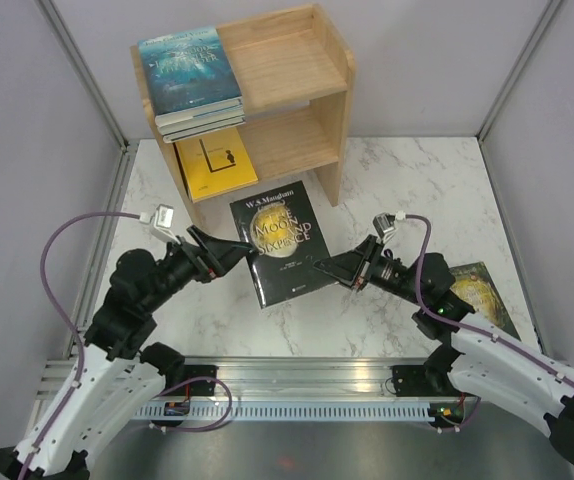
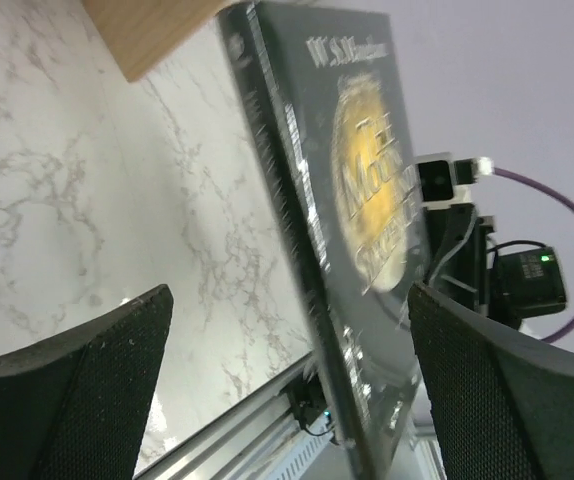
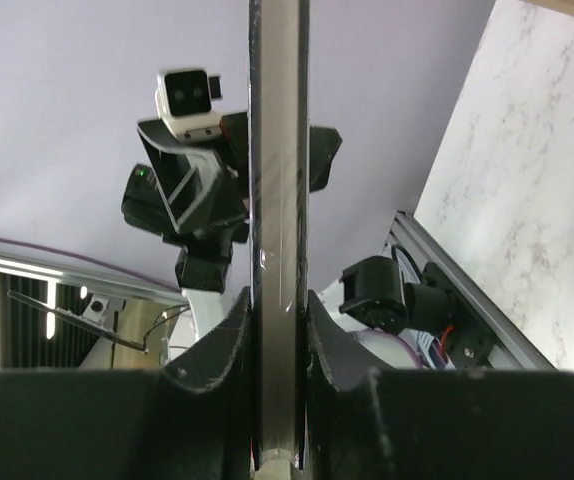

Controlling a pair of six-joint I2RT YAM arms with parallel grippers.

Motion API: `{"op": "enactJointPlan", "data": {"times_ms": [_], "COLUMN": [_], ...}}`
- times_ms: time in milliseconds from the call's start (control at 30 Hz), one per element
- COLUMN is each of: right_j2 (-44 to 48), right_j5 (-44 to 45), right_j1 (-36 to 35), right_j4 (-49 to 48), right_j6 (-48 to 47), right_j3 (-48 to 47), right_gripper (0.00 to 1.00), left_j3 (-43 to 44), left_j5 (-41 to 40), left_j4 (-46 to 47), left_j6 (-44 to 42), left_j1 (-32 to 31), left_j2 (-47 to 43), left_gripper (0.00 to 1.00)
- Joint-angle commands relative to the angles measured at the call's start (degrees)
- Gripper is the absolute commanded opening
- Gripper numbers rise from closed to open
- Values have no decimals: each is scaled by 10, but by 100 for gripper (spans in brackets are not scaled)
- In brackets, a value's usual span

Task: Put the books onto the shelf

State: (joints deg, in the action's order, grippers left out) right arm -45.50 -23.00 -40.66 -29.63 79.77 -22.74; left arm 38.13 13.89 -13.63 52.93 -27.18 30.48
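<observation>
A black book (image 1: 282, 240) with a gold moon on its cover hangs above the marble table between the two arms. My right gripper (image 1: 325, 265) is shut on its right edge; in the right wrist view the book (image 3: 279, 150) stands edge-on, pinched in the gripper (image 3: 279, 300). My left gripper (image 1: 242, 250) is open at the book's left edge. In the left wrist view the book (image 2: 367, 170) passes between the wide-apart fingers (image 2: 97, 370) of that gripper (image 2: 289, 300) without touching them. The wooden shelf (image 1: 297, 60) stands at the back. A stack of books (image 1: 189, 75) lies on its top, and a yellow book (image 1: 215, 160) on its lower tier.
A green-gold book (image 1: 482, 290) lies flat on the table at the right, partly under my right arm. Grey walls close in the table on both sides. A metal rail (image 1: 297, 385) runs along the near edge.
</observation>
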Motion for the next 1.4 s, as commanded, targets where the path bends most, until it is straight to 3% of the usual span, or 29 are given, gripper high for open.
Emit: {"op": "enactJointPlan", "data": {"times_ms": [0, 167, 333, 567, 867, 1167, 1233, 1267, 1300, 1367], "right_j2": [0, -56, -191, -368, -579, -675, -680, -675, -669, -650], "right_j5": [25, 29, -8, -28, -37, -37, -44, -43, -42, -32], "right_j1": [0, 4, 30, 50, 51, 28, 28, 29, 31, 37], "right_j4": [14, 42, 29, 48, 59, 50, 61, 67, 89, 119], "right_j6": [-18, -28, -20, -27, -9, 14, 9, 2, -7, -39], "right_j3": [-97, -165, -287, -483, -668, -772, -775, -769, -767, -753], "right_gripper": [0, 0, 0, 0, 0, 0, 16, 27, 45, 62], "left_j3": [50, 81, 77, 81, 86, 83, 83, 82, 82, 82], "left_j5": [-68, -128, -157, -166, -166, -150, -149, -149, -149, -148], "left_j4": [-175, -275, -326, -351, -359, -349, -347, -347, -347, -347], "left_j6": [-88, -102, -118, -127, -138, -150, -150, -150, -150, -150], "left_j1": [-2, -2, -2, -2, -2, -2, -3, -3, -3, -2], "left_j2": [-33, -84, -132, -162, -163, -154, -158, -159, -160, -162], "left_gripper": [100, 100, 100, 100, 100, 100, 100, 100, 100, 100]}}
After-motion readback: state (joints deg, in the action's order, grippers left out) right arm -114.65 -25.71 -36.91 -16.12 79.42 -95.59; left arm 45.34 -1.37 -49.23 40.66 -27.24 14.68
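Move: The right hand holds the black book by its lower right edge. It is heading for the yellow book on the lower shelf, about 24 cm ahead and 23 cm left, roughly level with it. The blue book pile is straight above the yellow one, some 25 cm higher; the shelf's right upright is 23 cm ahead and 4 cm right. From the left hand, the yellow book is about 21 cm ahead and 4 cm left. Still pinching the black book, the right hand lifts it about 4 cm, carries it some 25 cm forward and 17 cm left into the lower shelf over the yellow book, dips about 4 cm late on, then starts opening its fingers. The left hand, already open, draws away from the book to its left, back and finally down. ##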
